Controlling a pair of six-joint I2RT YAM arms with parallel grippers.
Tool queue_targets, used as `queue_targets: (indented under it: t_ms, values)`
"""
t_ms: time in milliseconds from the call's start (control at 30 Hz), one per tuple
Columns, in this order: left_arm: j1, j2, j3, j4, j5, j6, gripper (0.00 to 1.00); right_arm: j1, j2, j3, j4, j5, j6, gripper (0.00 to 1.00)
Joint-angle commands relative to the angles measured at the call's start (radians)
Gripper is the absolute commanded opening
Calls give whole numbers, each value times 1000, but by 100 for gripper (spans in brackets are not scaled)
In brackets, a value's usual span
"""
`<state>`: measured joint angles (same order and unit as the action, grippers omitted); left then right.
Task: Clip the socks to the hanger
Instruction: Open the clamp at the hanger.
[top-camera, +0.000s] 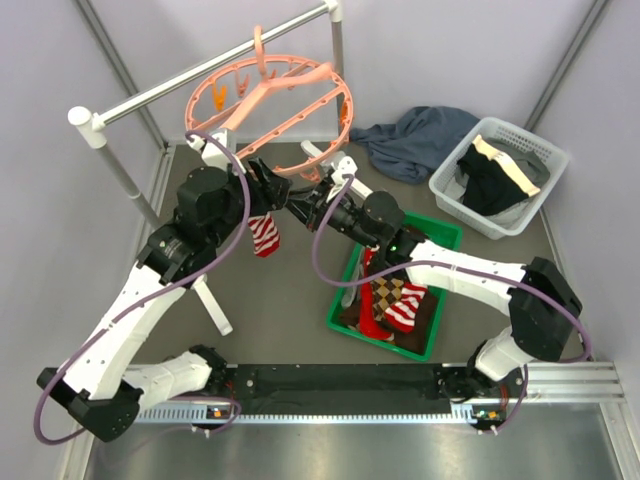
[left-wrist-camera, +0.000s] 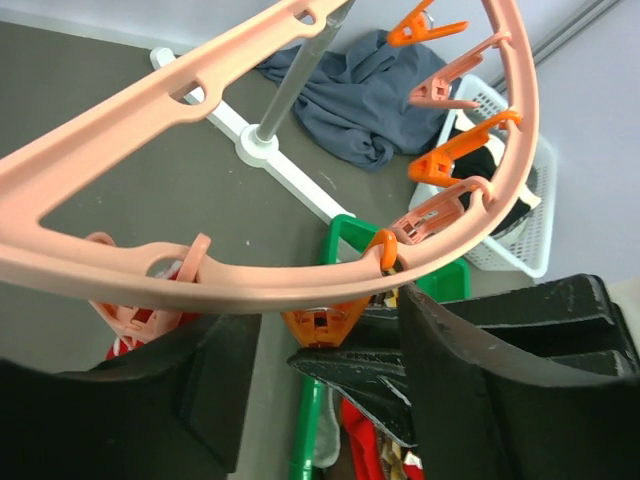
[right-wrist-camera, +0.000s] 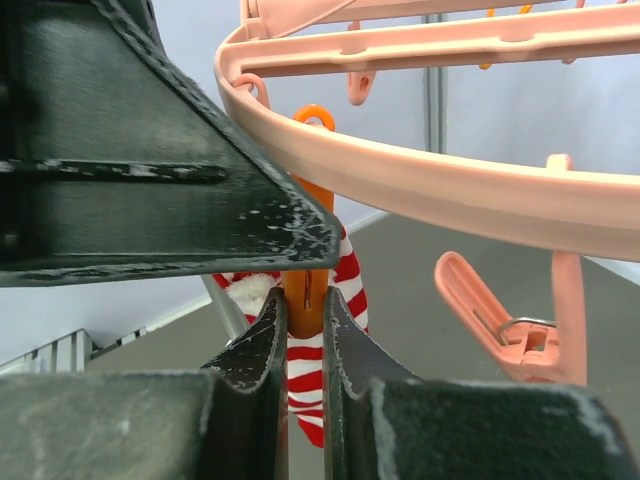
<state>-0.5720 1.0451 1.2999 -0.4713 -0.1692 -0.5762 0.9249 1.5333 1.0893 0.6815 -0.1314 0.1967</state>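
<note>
The salmon-pink hanger (top-camera: 300, 95) hangs from the rail, and its ring (left-wrist-camera: 250, 275) crosses the left wrist view. A red-and-white striped sock (top-camera: 265, 235) dangles under the ring's near edge from a pink clip. My right gripper (right-wrist-camera: 305, 310) is shut on the lower end of an orange clip, with the sock (right-wrist-camera: 305, 375) showing just behind. My left gripper (left-wrist-camera: 320, 385) is open under the ring, its jaws wide on either side of the same orange clip (left-wrist-camera: 325, 322) and the right gripper's fingertip. More socks (top-camera: 392, 300) lie in the green bin.
A green bin (top-camera: 440, 235) sits right of centre. A white basket (top-camera: 545, 160) with black and cream garments stands at the back right, next to a dark blue-grey cloth (top-camera: 420, 140). The grey rail (top-camera: 200, 75) and its white stand legs (top-camera: 215, 305) cross the left side.
</note>
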Motion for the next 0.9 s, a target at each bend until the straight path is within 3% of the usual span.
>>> queue_targets:
  t_ms: [0,333,467,567,633,867]
  values:
    - [-5,4,26,65,-44,48,58,22,-2,64,10,26,-46,0]
    - [-5,0,-8,158,-107,65,37,25,19,63,-8,39,-65,0]
    - [-5,1,-27,191,-108,68,20,25,24,57,-22,39,-63,0]
    - [-5,6,-33,195,-113,84,6,25,13,47,-36,49,-59,15]
    - [-6,10,-44,201,-116,105,2,25,-1,37,-56,59,-53,33]
    - [-5,12,-91,240,-108,145,2,23,-119,-26,-276,127,-36,53]
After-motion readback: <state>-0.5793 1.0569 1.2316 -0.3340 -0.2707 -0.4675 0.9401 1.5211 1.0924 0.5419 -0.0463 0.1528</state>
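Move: The orange clamp hangs from the hanger rim some 2 cm ahead of the left hand, between the lines of its open fingers and about 1 cm lower. The right fingers already pinch the lower end of this clamp, its middle about 1 cm above them. From the left hand, the pink clamp with the striped sock is around 6 cm left and 3 cm ahead, and the empty pink clamp about 4 cm right and 7 cm ahead. Bring the left gripper forward about 2 cm and slightly left onto the orange clamp, tipping the fingers up a little, and close them until they pinch the clamp just under the rim. Keep the right hand's hold on the lower end until then; afterwards open it about halfway, let go and drop some 3 cm straight down, away from the clamp. ##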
